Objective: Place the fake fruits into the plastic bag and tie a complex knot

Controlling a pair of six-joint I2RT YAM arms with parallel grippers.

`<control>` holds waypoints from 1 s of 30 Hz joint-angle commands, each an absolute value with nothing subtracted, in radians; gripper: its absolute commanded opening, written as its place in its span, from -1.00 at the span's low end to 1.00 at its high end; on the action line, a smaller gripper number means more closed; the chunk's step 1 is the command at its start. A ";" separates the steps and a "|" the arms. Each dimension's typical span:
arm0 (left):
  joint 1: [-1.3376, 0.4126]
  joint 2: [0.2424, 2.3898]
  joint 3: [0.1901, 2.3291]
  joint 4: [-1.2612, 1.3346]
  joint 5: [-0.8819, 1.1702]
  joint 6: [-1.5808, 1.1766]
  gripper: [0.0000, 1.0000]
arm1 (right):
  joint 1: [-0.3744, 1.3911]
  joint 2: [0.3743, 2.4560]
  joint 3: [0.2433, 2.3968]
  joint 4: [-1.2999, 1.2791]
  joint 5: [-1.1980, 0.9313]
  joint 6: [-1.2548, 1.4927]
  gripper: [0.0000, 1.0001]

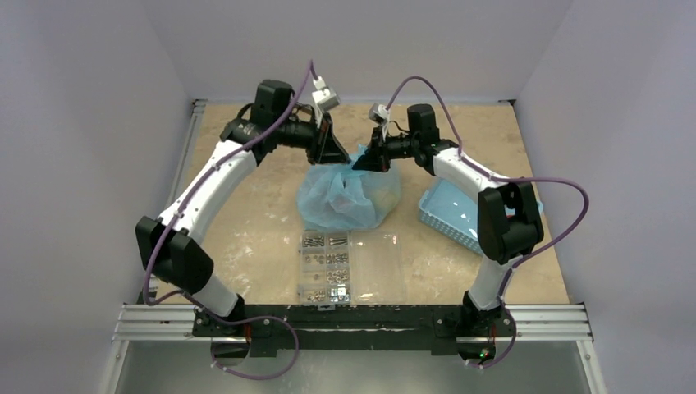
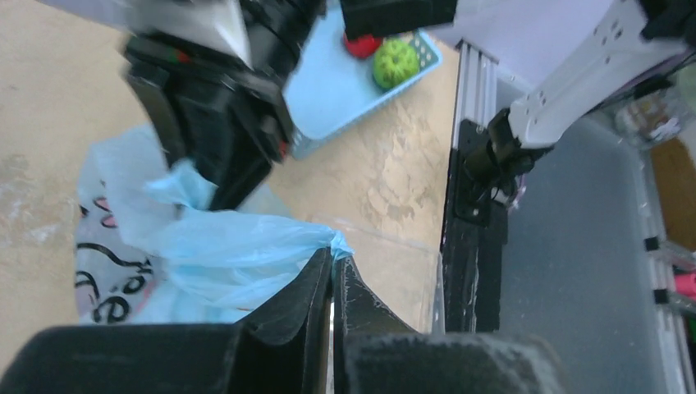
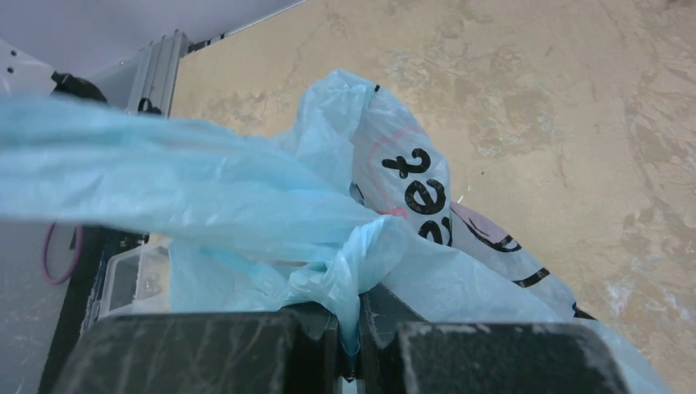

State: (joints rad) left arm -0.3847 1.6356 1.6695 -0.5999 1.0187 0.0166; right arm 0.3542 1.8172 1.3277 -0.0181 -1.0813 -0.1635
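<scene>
The light-blue plastic bag (image 1: 346, 197) lies at mid-table with its black and pink print (image 3: 414, 195) facing the right wrist camera. My left gripper (image 1: 335, 153) (image 2: 335, 254) is shut on a stretched strip of the bag (image 2: 246, 246). My right gripper (image 1: 367, 161) (image 3: 358, 300) is shut on a bunched fold of the bag (image 3: 345, 271); I cannot tell if it is a knot. Both grippers hang just above the bag's far side, close together. A green fruit (image 2: 395, 62) and a red fruit (image 2: 362, 45) lie in the blue basket (image 2: 336, 86).
The blue slotted basket (image 1: 450, 215) stands right of the bag, partly under my right arm. A clear compartment box of screws (image 1: 350, 264) lies in front of the bag. The aluminium rail (image 1: 353, 320) runs along the near edge.
</scene>
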 commanded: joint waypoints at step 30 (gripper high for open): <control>-0.432 1.710 1.374 -0.203 0.683 -0.090 -1.00 | 0.372 1.602 1.146 0.275 -0.978 0.313 -1.00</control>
State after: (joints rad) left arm -0.4480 1.7054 1.3663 -0.2626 0.4843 0.0093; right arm 0.3794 1.6524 1.1316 0.2420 -0.9413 0.2707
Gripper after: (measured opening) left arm 0.011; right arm 0.009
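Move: The twisted bag neck, pinched in the right fingers, lies about 5 cm ahead of the left hand, 1 cm to its right and 13 cm below; the left fingers already hold the handle. From the left hand, the bag's full body is some 24 cm below and 2 cm back, with no sideways offset. The parts box lies about 19 cm back, 5 cm left and 31 cm down. For the right hand, the neck is right at its fingertips. Left hand carries the handle back, down, then forward about 12 cm under the neck; right keeps its pinch. ##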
